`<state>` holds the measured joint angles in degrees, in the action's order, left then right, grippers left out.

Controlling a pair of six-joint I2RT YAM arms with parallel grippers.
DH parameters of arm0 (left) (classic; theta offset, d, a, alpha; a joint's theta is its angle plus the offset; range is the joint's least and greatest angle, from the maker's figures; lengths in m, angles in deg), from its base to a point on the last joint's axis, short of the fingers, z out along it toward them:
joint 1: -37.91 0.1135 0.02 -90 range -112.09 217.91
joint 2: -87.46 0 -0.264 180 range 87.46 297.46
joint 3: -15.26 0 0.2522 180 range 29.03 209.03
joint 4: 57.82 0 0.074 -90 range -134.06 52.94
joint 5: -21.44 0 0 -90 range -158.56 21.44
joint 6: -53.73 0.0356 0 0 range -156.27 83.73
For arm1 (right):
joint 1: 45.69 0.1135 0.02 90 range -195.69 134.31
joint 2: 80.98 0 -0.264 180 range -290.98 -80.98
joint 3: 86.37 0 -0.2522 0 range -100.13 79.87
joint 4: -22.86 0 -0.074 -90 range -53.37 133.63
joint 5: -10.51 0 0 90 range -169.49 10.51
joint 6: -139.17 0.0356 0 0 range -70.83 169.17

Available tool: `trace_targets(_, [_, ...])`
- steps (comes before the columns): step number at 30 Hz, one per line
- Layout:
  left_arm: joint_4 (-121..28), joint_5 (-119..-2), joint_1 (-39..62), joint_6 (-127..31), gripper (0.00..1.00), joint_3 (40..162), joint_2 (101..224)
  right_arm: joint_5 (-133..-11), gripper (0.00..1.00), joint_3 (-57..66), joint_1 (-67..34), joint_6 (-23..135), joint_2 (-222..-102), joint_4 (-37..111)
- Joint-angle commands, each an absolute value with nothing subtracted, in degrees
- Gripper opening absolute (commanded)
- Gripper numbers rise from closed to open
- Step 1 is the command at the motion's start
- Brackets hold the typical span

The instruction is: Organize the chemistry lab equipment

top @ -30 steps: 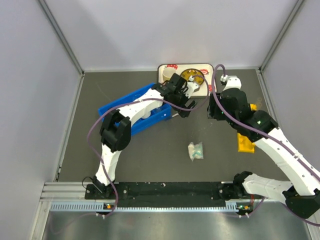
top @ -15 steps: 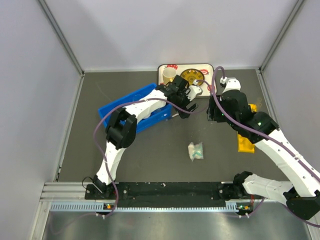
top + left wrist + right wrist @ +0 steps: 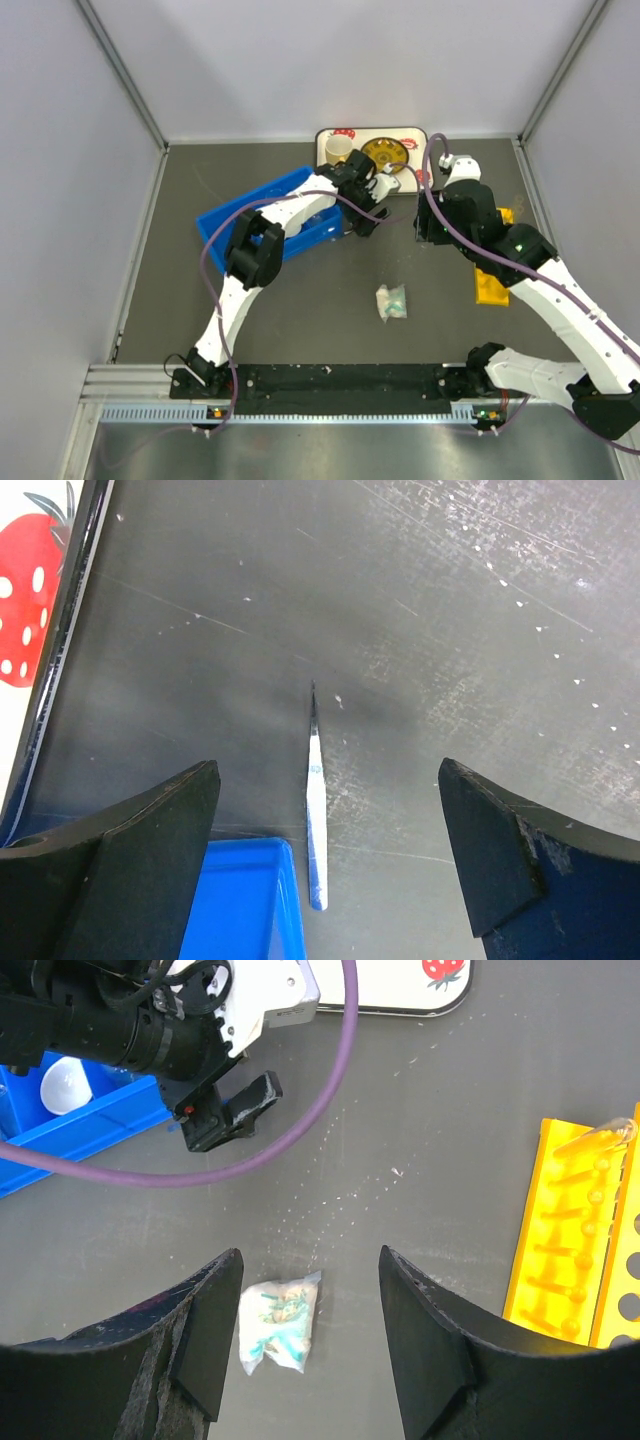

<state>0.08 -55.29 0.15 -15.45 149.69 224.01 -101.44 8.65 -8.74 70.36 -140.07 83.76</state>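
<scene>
My left gripper (image 3: pixel 362 220) is open and empty, low over the table by the right end of the blue bin (image 3: pixel 262 218). In the left wrist view a thin silver pointed tool (image 3: pixel 316 810) lies flat between the open fingers (image 3: pixel 150 850), beside the bin's corner (image 3: pixel 245 900). My right gripper (image 3: pixel 428 228) is open and empty, held above the table. In the right wrist view a small plastic bag (image 3: pixel 280 1325) with teal contents lies below it, near its left finger (image 3: pixel 205 1330). The bag also shows in the top view (image 3: pixel 391 301).
A yellow test-tube rack (image 3: pixel 492 272) lies at the right, with a clear tube (image 3: pixel 605 1138) at its top end. A strawberry-print tray (image 3: pixel 413 135) at the back holds a cup (image 3: pixel 339 149) and a yellow disc (image 3: pixel 384 153). A white round item (image 3: pixel 65 1082) sits in the bin.
My left arm's elbow has swung right and forward, and its gripper has shifted slightly by the bin's end. The right arm has hardly moved.
</scene>
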Motion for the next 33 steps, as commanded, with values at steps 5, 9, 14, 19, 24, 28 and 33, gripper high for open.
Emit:
trace_targets(5, [4.5,-53.9,1.0,-14.3,0.9,151.5,224.6,-101.2,0.57,8.9,-9.0,69.4,-140.5,82.0])
trace_targets(9, [5.4,-52.7,1.0,-14.4,0.82,151.3,225.4,-100.9,0.57,9.3,-9.0,69.4,-140.4,81.9])
trace_targets(14, [6.1,-52.7,0.9,-14.7,0.78,150.9,226.1,-100.9,0.57,9.8,-9.0,69.5,-140.3,81.8])
trace_targets(19, [6.1,-52.1,0.9,-15.3,0.78,151.0,227.2,-100.8,0.57,10.1,-9.0,69.2,-140.3,81.8])
trace_targets(24, [6.1,-52.1,0.9,-15.7,0.78,151.3,228.2,-101.0,0.57,10.2,-9.0,69.0,-139.6,81.8])
trace_targets(28, [6.1,-51.9,0.9,-15.9,0.73,151.4,228.6,-101.1,0.57,10.4,-9.1,68.9,-139.5,81.8])
trace_targets(33, [6.4,-52.0,0.9,-16.2,0.63,151.9,229.7,-101.0,0.56,10.5,-9.0,68.8,-139.3,81.8])
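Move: The scalpel lies under the left hand's open fingers, about 5 cm below and some 2 cm farther out, neither left nor right of the hand. The blue box's middle is roughly 21 cm to the hand's left and 2 cm ahead, its near corner beside the scalpel's handle; the tray is about 20 cm ahead and 4 cm right, the plastic bag 18 cm back and 8 cm right. From the right hand the scalpel is some 18 cm ahead, 15 cm left and 28 cm below. Hovering over the scalpel, the left hand starts narrowing its wide-open fingers, then eases about 1.5 cm back towards the base and sinks about as far towards the table, with a slight tilt of some 5 degrees. It then holds there and the fingers draw in further, ending about two thirds open, one on each side of the scalpel, which shows nearer the outer finger, with no grip on it yet. ##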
